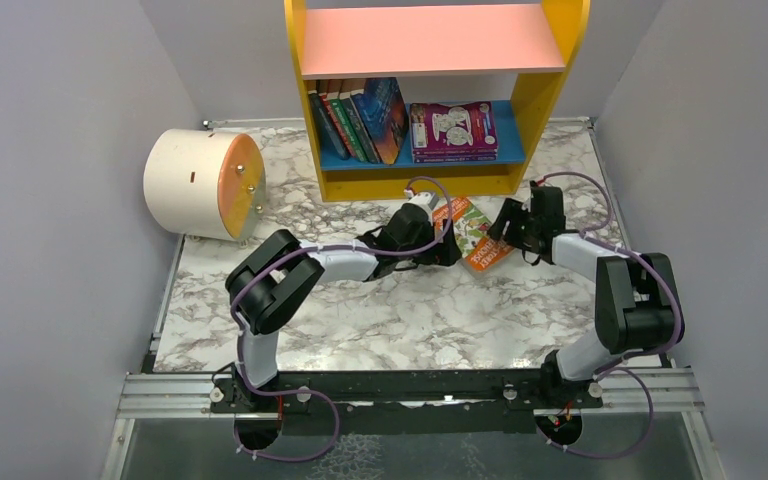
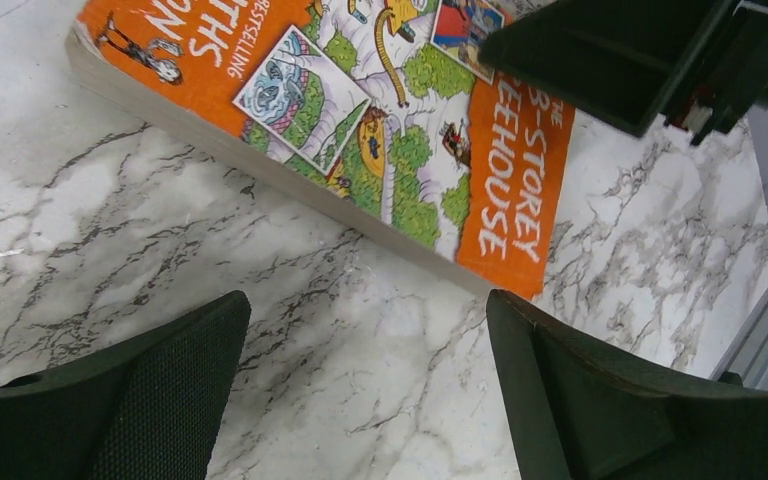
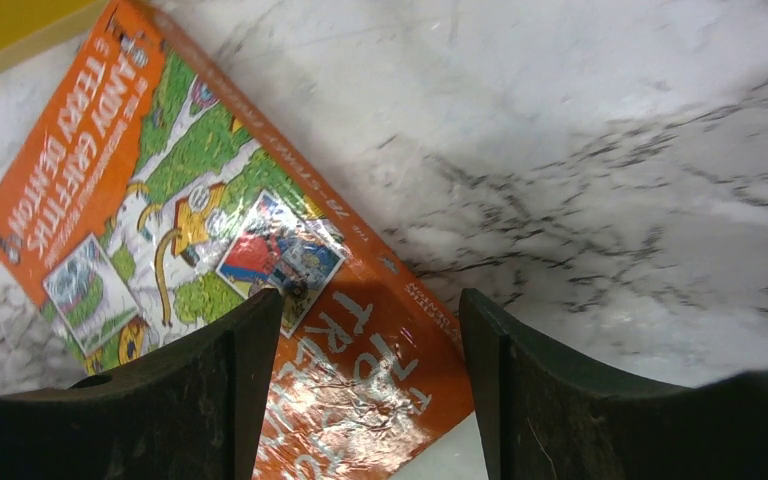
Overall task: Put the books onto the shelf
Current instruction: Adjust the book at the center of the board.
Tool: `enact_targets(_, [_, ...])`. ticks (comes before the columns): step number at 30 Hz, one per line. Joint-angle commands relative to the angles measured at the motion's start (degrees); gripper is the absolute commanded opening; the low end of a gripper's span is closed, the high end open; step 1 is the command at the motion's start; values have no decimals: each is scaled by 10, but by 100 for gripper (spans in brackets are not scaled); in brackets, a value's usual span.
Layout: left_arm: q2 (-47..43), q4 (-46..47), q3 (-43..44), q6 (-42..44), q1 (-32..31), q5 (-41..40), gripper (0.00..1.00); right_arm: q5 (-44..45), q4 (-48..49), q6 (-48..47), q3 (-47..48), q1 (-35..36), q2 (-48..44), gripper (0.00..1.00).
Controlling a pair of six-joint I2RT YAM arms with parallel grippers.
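Note:
An orange book (image 1: 472,235) with a cartoon treehouse cover lies flat on the marble table, just in front of the shelf (image 1: 545,85). My left gripper (image 1: 448,248) is open over bare marble (image 2: 365,312), next to the book's (image 2: 360,130) long page edge. My right gripper (image 1: 507,226) is open and hovers above the book's (image 3: 210,230) lower corner by the spine, its fingers (image 3: 370,312) either side of that corner, gripping nothing. On the shelf's blue lower board several books (image 1: 360,120) stand leaning at the left. A purple one (image 1: 452,130) lies on a flat stack at the right.
A cream cylinder (image 1: 205,183) with an orange end lies on its side at the back left of the table. Grey walls close in both sides. A metal rail (image 1: 410,390) runs along the near edge. The shelf's yellow base (image 3: 10,25) is close to the book's far end.

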Motion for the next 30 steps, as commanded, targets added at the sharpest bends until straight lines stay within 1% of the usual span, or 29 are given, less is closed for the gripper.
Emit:
enact_targets(1, [15,21,21,-3,6,5,83,-82,16,9,-24,38,-14,64])
enact_targets(5, [25,24,31,-1,7,16,83,-87,20,26,-34,82,-22,63])
enact_targets(8, [32,26,36,-1,9,20,83,-93,31,35,-48,95,-30,63])
enact_targets(15, [31,25,41,2,17,28,83,-94,38,35,-62,97,-30,62])
enact_targets(20, [19,25,44,1,18,27,82,-107,56,36,-71,98,-18,61])
enact_targets(30, [0,25,49,-1,18,27,82,-111,64,36,-74,98,-11,60])
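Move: The book lies flat and skewed, its near end swung to the right. Its middle is about 6 cm left of the right hand, 2 cm ahead and barely below. From the left hand it is some 6 cm to the right, 5 cm ahead and slightly below. From the right hand, the middle of the shelf's yellow front board is about 9 cm ahead and 20 cm left, and the purple books on the shelf are some 20 cm ahead, 11 cm left and 8 cm higher. The book's right long edge, near its near end, is pushed left and somewhat back by the right hand's outer finger, low over the table; the hand goes about 8 cm quickly, turning a little counter-clockwise, then stays there. The left hand, fingers wide, eases some 2 cm forward until its left finger is at the book's left long edge. ##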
